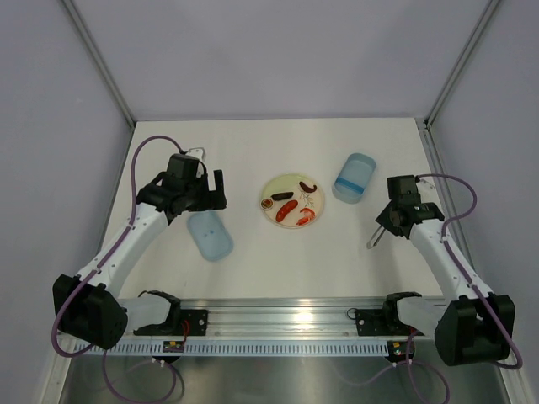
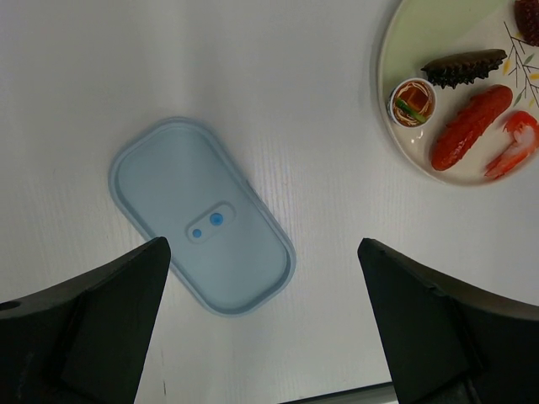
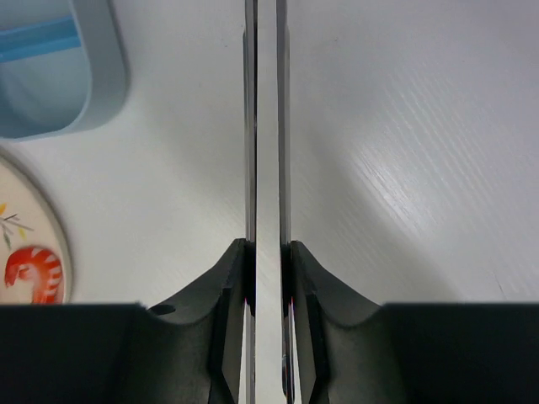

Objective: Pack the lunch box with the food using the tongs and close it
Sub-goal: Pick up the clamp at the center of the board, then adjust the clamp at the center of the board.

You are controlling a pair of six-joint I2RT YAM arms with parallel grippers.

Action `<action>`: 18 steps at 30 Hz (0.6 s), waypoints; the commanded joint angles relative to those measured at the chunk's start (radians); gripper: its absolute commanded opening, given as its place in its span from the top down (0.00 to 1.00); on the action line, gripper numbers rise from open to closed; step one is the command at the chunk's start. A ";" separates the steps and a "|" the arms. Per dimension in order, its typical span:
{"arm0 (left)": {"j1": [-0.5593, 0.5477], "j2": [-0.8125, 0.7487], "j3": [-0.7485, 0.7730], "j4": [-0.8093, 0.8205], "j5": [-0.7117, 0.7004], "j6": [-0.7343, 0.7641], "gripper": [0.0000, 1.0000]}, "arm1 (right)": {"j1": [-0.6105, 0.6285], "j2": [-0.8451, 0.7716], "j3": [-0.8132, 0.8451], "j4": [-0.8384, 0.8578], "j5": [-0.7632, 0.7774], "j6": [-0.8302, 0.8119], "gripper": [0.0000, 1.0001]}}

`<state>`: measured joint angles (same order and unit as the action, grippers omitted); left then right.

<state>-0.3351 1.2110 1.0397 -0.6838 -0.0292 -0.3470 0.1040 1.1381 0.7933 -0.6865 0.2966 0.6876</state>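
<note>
My right gripper [image 3: 267, 252] is shut on the silver tongs [image 3: 282, 126], a finger pressing on each arm, so the two arms run almost parallel away from me. From above, the tongs [image 1: 376, 238] stick out of that gripper [image 1: 394, 220] toward the near left. The open pale-blue lunch box [image 1: 354, 177] stands at the right of the plate [image 1: 292, 200], which holds the food: a red sausage [image 2: 470, 126], a shrimp [image 2: 512, 145], a dark brown piece [image 2: 463, 67] and a small round piece [image 2: 413, 101]. The flat blue lid [image 2: 202, 215] lies on the table under my left gripper [image 2: 262, 245], which is open and holds nothing.
The round pale-yellow plate [image 2: 396, 50] sits mid-table between the lid and the lunch box [image 3: 101, 84]. A metal rail [image 1: 278, 324] runs along the near edge between the arm bases. Grey walls close in the table at the back and both sides.
</note>
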 commanded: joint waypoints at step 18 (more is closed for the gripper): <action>-0.004 0.009 0.092 -0.005 -0.012 -0.004 0.01 | 0.356 0.051 0.319 -0.404 -0.376 -0.152 0.67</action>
<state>-0.3351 1.2133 1.0870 -0.7063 -0.0345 -0.3477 0.4236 1.1790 1.0622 -0.9962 -0.0208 0.5526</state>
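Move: The clamp is already shut in the right gripper and off the board. The food plate's middle lies about 17 cm ahead of this gripper and 29 cm to its left, some 9 cm lower. The shrimp on the plate's near right side is about 12 cm ahead and 24 cm left, and the open lunch box stands roughly 24 cm ahead and 8 cm left. From the left gripper the plate is some 12 cm ahead and 24 cm right, 15 cm below. Keep the right fingers shut on the clamp and carry it left about 12 cm, across the robot's side of the lunch box towards the food plate. Lift about 7 cm on the way, ease slightly down again, and draw back some 5 cm in the second half. Swing the wrist counter-clockwise about 35 degrees as you go. ##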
